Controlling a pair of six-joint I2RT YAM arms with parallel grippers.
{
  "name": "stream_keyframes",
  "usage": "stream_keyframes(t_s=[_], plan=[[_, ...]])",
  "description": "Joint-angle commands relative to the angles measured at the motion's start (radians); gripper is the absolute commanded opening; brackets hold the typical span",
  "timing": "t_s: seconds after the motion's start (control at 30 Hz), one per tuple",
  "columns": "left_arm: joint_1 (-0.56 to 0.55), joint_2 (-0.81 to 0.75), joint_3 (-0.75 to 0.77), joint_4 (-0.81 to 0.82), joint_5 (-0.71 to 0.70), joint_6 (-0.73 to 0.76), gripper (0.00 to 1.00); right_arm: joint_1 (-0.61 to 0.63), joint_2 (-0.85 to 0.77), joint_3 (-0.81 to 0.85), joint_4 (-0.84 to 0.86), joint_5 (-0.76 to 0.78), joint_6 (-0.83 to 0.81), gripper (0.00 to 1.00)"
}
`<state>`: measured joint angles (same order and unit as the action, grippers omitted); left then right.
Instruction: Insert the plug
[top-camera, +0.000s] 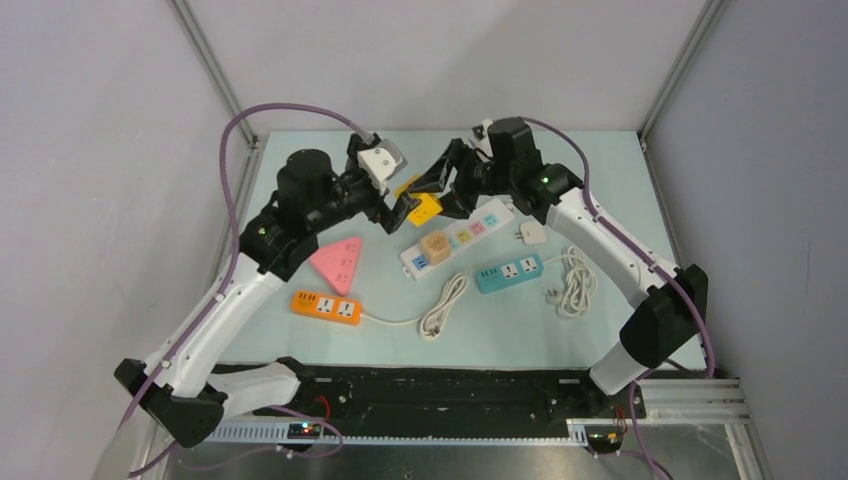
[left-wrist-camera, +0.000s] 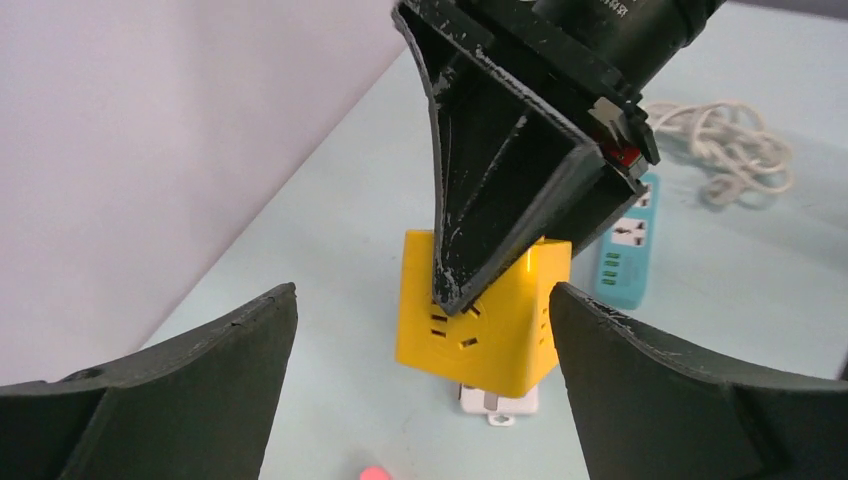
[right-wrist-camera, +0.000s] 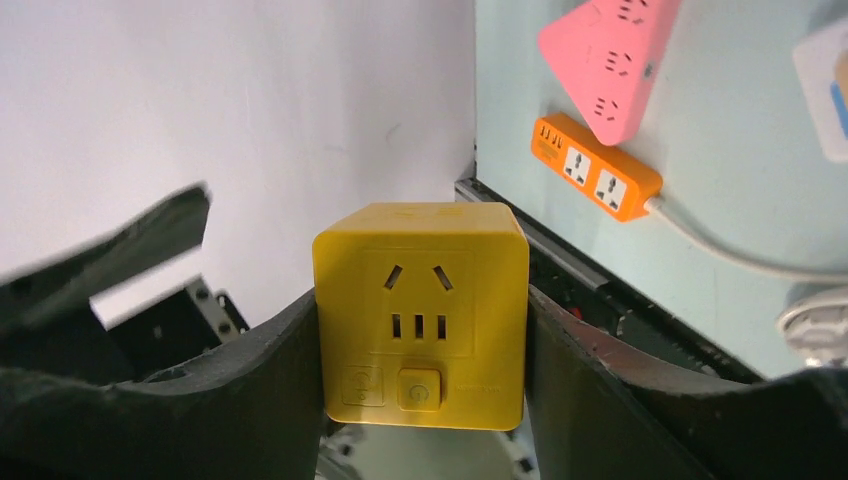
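My right gripper (top-camera: 441, 196) is shut on a yellow cube adapter (top-camera: 424, 209) and holds it above the table at the back centre. In the right wrist view the cube (right-wrist-camera: 420, 310) sits squeezed between both fingers (right-wrist-camera: 270, 390), its socket face and button towards the camera. My left gripper (top-camera: 396, 206) is open and empty, just left of the cube. In the left wrist view the cube (left-wrist-camera: 490, 330) hangs between my wide-apart left fingers (left-wrist-camera: 200, 380), untouched by them, with the end of the white power strip showing on the table below. The white power strip (top-camera: 457, 238) lies below and to the right.
A tan cube (top-camera: 433, 246) is plugged into the white strip. A teal strip (top-camera: 509, 272) with a coiled cord (top-camera: 573, 283), a loose white plug (top-camera: 533, 233), an orange strip (top-camera: 326, 306) with its cord and a pink triangular socket (top-camera: 337, 262) lie on the table.
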<state>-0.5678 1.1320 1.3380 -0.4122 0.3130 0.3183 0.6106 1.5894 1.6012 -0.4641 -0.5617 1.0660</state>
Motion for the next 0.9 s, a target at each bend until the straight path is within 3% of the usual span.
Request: stream_keyframes(t_s=[0.0,0.1,0.27,0.37,0.57,0.73,0.87], plan=[[-0.077,-0.037,-0.064,0.087,-0.200,0.122,1.00,-0.012,-0.016,-0.073,0.112,-0.006,0.294,0.20],[-0.109,-0.086,-0.116,0.123,-0.234,0.155,1.00,-0.012,-0.010,-0.101,0.124,-0.004,0.352,0.19],[-0.128,-0.173,-0.234,0.147,-0.158,0.183,1.00,-0.019,-0.014,-0.139,0.135,0.016,0.425,0.19],[-0.153,-0.210,-0.338,0.160,-0.125,0.268,1.00,-0.022,-0.007,-0.144,0.138,0.007,0.444,0.12],[-0.180,-0.231,-0.443,0.201,-0.160,0.360,1.00,-0.014,0.009,-0.144,0.152,-0.023,0.481,0.10],[-0.182,-0.241,-0.552,0.470,-0.241,0.402,1.00,-0.005,0.010,-0.144,0.153,-0.030,0.483,0.10],[-0.182,-0.217,-0.554,0.530,-0.283,0.413,1.00,0.003,0.008,-0.144,0.150,-0.030,0.477,0.11]])
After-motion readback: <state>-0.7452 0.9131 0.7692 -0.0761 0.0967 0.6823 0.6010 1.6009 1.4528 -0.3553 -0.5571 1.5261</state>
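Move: The yellow plug, already in the right fingers, is about 4 cm to the left hand's right and 2 cm below it; the white power strip lies 5 cm ahead of the left hand, 9 cm right and 35 cm down. From the right hand, the white power strip's middle is about 5 cm ahead, 6 cm right and 32 cm down, the beige plug on it 2 cm ahead and 2 cm right, and the teal strip 4 cm back and 18 cm right. Down drops the wide-open left hand, about 11 cm, clear of the yellow plug and to a place below it, swinging back some 4 cm on the way and then partly forward again while its wrist turns. The right hand keeps its grip, sinks about 4 cm early on, then holds nearly still while rolling on, tipping the plug's top forward by some 25 degrees in all. ##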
